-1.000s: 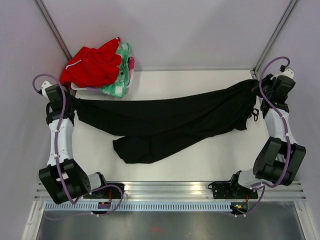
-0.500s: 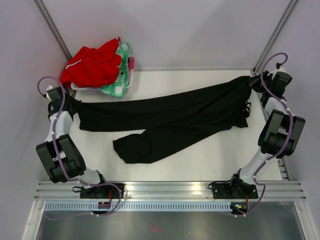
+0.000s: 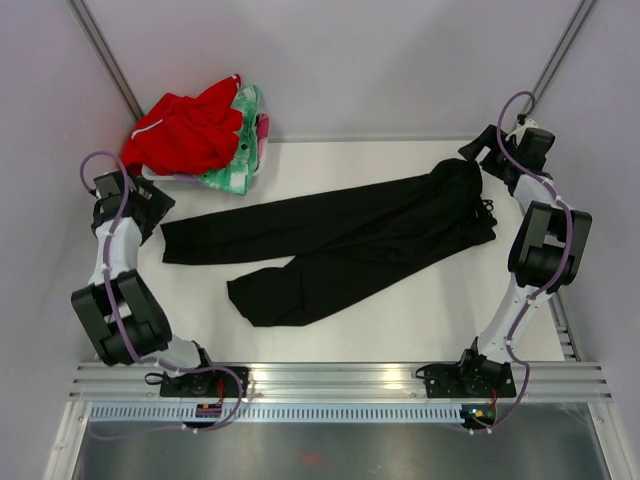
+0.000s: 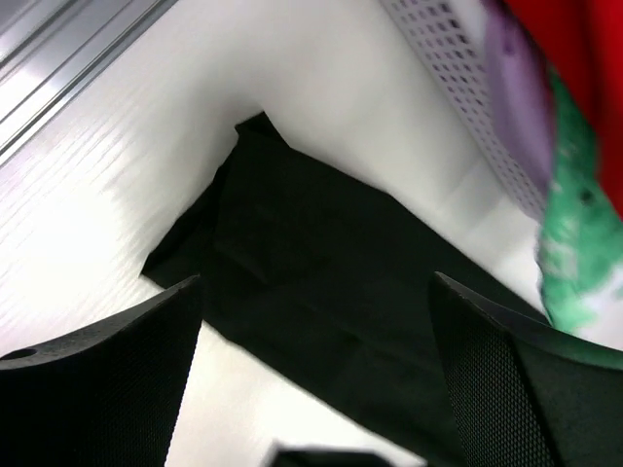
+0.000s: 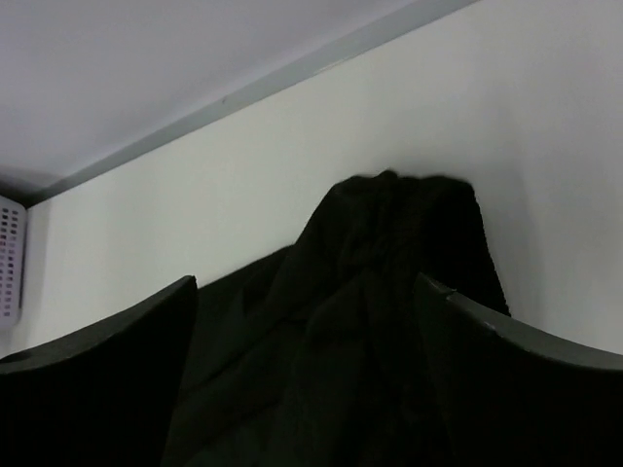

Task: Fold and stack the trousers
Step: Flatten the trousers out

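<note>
The black trousers (image 3: 340, 235) lie spread across the white table, with the waist bunched at the far right and the two legs running left. The lower leg is folded back on itself. My left gripper (image 3: 153, 205) is open and empty, just left of the upper leg's hem. In the left wrist view the hem (image 4: 292, 243) lies on the table under my open gripper (image 4: 316, 282). My right gripper (image 3: 478, 152) is open and empty just beyond the waist. In the right wrist view the bunched waist (image 5: 399, 253) lies ahead of my open gripper (image 5: 307, 282).
A white perforated basket (image 3: 160, 175) at the far left corner holds a red garment (image 3: 185, 130) and a green-and-pink cloth (image 3: 240, 165). The basket (image 4: 458, 88) is close to my left gripper. Metal frame posts stand at both far corners. A rail (image 3: 340, 380) runs along the near edge.
Both grippers have let go of the trousers, which dropped from stretched between them to lying on the table. Both arms have drawn back towards the far corners.
</note>
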Tool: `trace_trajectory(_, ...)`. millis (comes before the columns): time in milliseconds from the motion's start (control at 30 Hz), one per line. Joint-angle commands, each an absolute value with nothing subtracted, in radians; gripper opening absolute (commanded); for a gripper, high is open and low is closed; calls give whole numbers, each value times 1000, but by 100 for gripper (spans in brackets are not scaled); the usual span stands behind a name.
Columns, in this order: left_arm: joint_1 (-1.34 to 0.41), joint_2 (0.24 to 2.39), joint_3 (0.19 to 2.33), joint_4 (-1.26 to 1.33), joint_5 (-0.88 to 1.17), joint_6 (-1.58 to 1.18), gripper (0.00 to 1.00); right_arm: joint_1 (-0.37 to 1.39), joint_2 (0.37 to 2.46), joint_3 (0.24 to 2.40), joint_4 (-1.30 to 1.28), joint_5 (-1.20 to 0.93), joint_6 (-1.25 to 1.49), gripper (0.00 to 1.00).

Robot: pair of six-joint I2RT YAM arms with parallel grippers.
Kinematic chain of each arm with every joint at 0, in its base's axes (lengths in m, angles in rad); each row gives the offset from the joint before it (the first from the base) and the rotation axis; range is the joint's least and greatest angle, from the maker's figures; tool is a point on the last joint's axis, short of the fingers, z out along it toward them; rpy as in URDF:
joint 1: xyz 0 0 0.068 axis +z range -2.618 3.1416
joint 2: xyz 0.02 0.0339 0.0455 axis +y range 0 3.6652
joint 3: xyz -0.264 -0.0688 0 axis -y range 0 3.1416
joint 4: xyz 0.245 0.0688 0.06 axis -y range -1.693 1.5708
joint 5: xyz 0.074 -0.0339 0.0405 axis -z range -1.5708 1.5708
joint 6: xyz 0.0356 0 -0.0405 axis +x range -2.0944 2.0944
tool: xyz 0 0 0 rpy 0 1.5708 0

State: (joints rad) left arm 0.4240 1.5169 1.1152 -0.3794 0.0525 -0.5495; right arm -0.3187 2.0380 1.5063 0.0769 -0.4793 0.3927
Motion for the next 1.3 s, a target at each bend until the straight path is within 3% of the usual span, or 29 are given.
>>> trace_trajectory(0,387,1286,1126,-526,98,-465,100,-328,1941,1529,-37,-430,339,98)
trace_trajectory(100,228,1128,1057,-586,75,-440,100,-328,1806,1450,-115,-329,327,98)
trace_trajectory(233,-218,1065,939,-647,0,-576,96,-330,1646,1248,-207,-246,356,98)
trace_trajectory(400,-454,1075,799,-650,-89,-690,93,-376,1536,996,-215,-156,460,98)
trace_trajectory(700,-485,1239,655,-523,-190,-844,92,-437,1375,787,-155,-150,540,97)
trace_trajectory(900,-485,1370,661,-403,-173,-827,82,-437,1376,773,-169,-141,525,97)
trace_trajectory(967,-483,1394,666,-399,-189,-827,74,-437,1373,765,-158,-127,529,97)
trace_trajectory(1033,-483,1407,667,-410,-195,-839,57,-437,1379,756,-140,-132,541,96)
trace_trajectory(1067,-483,1401,669,-420,-213,-847,33,-437,1382,753,-132,-136,548,96)
trace_trajectory(1133,-480,1355,681,-483,-254,-883,2,-439,1388,742,-111,-141,564,95)
trace_trajectory(1267,-460,1189,722,-681,-374,-983,2,-437,1404,736,-86,-141,568,90)
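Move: The near trouser leg's end lies about 14 cm back and 26 cm right of the left hand, some 13 cm lower; the far leg's end is roughly 3 cm back, 2 cm right, the basket 15 cm ahead, 12 cm right. The waist's near corner is about 21 cm back, 1 cm left and 14 cm below the right hand; the drawstring sits 8 cm ahead of that corner, the waist's far corner 19 cm ahead, 4 cm left. The near trouser leg's end gets pinched by the left hand, which swings some 26 cm right in an arc rising about 10 cm, comes back and down to the table turning clockwise, shuts and just begins to lift. Meanwhile the right hand draws back about 23 cm and somewhat down towards the waist's near corner, turning clockwise with fingers tipping down, then hovers open beside it. ##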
